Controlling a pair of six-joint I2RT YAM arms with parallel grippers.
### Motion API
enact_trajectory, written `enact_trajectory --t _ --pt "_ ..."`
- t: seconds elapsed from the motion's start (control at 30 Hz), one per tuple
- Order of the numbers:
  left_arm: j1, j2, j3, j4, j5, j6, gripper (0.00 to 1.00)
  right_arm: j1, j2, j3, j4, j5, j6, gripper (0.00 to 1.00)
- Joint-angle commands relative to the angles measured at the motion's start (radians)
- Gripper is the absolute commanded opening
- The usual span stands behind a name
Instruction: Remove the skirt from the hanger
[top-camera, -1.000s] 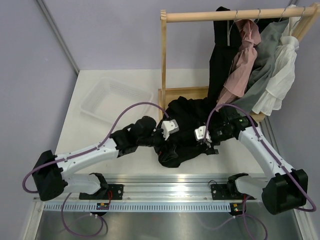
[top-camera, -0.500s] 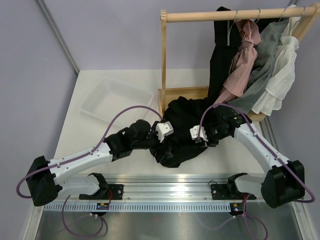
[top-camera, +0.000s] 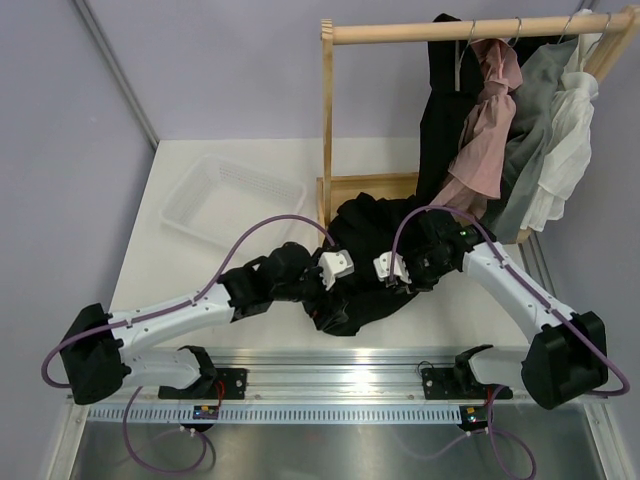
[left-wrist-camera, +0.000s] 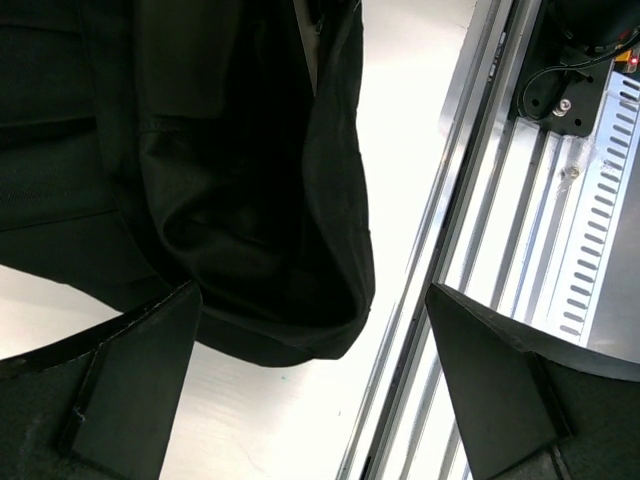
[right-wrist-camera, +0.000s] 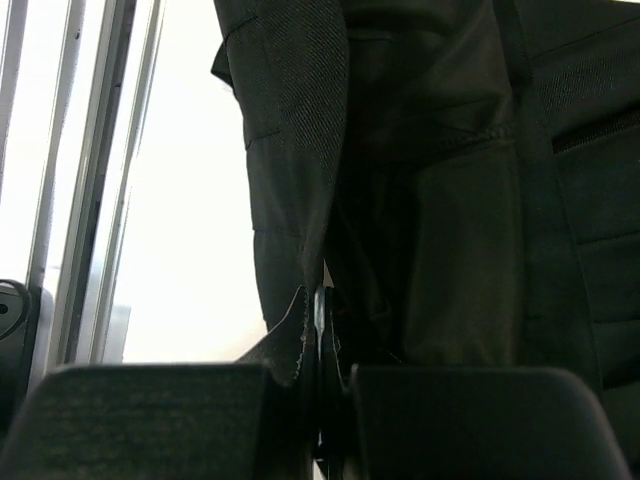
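The black skirt (top-camera: 365, 250) lies crumpled on the white table (top-camera: 200, 290) between my two arms. My left gripper (top-camera: 335, 298) is at its near-left edge. In the left wrist view its fingers (left-wrist-camera: 110, 380) stand wide apart, with the skirt's lower fold (left-wrist-camera: 250, 200) beyond them and bare table between. My right gripper (top-camera: 397, 288) is at the skirt's near-right side. Seen from the right wrist, this gripper (right-wrist-camera: 320, 310) is shut, its tips pinching the hanging edge of a skirt fold (right-wrist-camera: 300, 180). The hanger is hidden in the cloth.
A wooden rack (top-camera: 327, 130) stands at the back with a long black garment (top-camera: 445, 110), pink (top-camera: 485, 110), grey (top-camera: 530, 130) and white clothes (top-camera: 565, 140) hanging. A clear plastic tray (top-camera: 230, 195) sits back left. The aluminium rail (top-camera: 340, 365) runs along the near edge.
My right gripper has gone from open to shut and come down a little onto the skirt's edge. The left arm shifted slightly; its gripper stayed open.
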Motion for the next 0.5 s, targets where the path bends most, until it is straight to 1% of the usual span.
enact_trajectory --t 0.0,0.1,0.13,0.17,0.23,0.33,0.4,0.47 --pt "-0.005 -0.051 0.014 0.015 -0.024 0.030 0.99 0.014 -0.011 0.051 -0.060 -0.009 0.005 0.00" --pt "-0.005 -0.090 0.009 -0.015 -0.048 0.044 0.99 0.014 -0.059 0.161 -0.117 -0.038 0.061 0.00" --pt "-0.005 -0.103 0.009 -0.022 -0.059 0.050 0.99 0.014 -0.079 0.238 -0.135 -0.046 0.093 0.00" --pt "-0.005 -0.112 0.009 -0.028 -0.071 0.052 0.99 0.014 -0.090 0.273 -0.160 -0.057 0.119 0.00" --pt "-0.005 -0.138 0.007 -0.048 -0.128 0.056 0.99 0.014 -0.105 0.371 -0.188 -0.061 0.159 0.00" --pt "-0.005 -0.170 0.004 -0.064 -0.223 0.058 0.99 0.013 -0.111 0.435 -0.224 -0.045 0.181 0.00" --pt "-0.005 -0.186 0.001 -0.061 -0.269 0.058 0.99 0.014 -0.117 0.430 -0.226 -0.026 0.187 0.00" --pt "-0.003 -0.210 -0.002 -0.055 -0.280 0.055 0.99 0.013 -0.133 0.409 -0.212 -0.020 0.207 0.00"
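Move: The right fingers are already shut on the black skirt's edge; the skirt's middle lies about 6 cm ahead of that hand, 8 cm to its left and some 4 cm lower, with the wooden rack base roughly 20 cm ahead and 5 cm to the right. From the open left hand the skirt's middle is about 13 cm ahead, 8 cm right and 7 cm below, and the rack's left post foot some 23 cm ahead and 4 cm left. Straight up and quickly goes the right hand, about 15 cm, keeping its pinch on the skirt's edge and tilting some 15 degrees as it pulls the cloth up from the table. The left hand, fingers still wide open, backs off by roughly 5 cm up, to the left and a little forward, away from the right hand, its wrist turning slightly. ##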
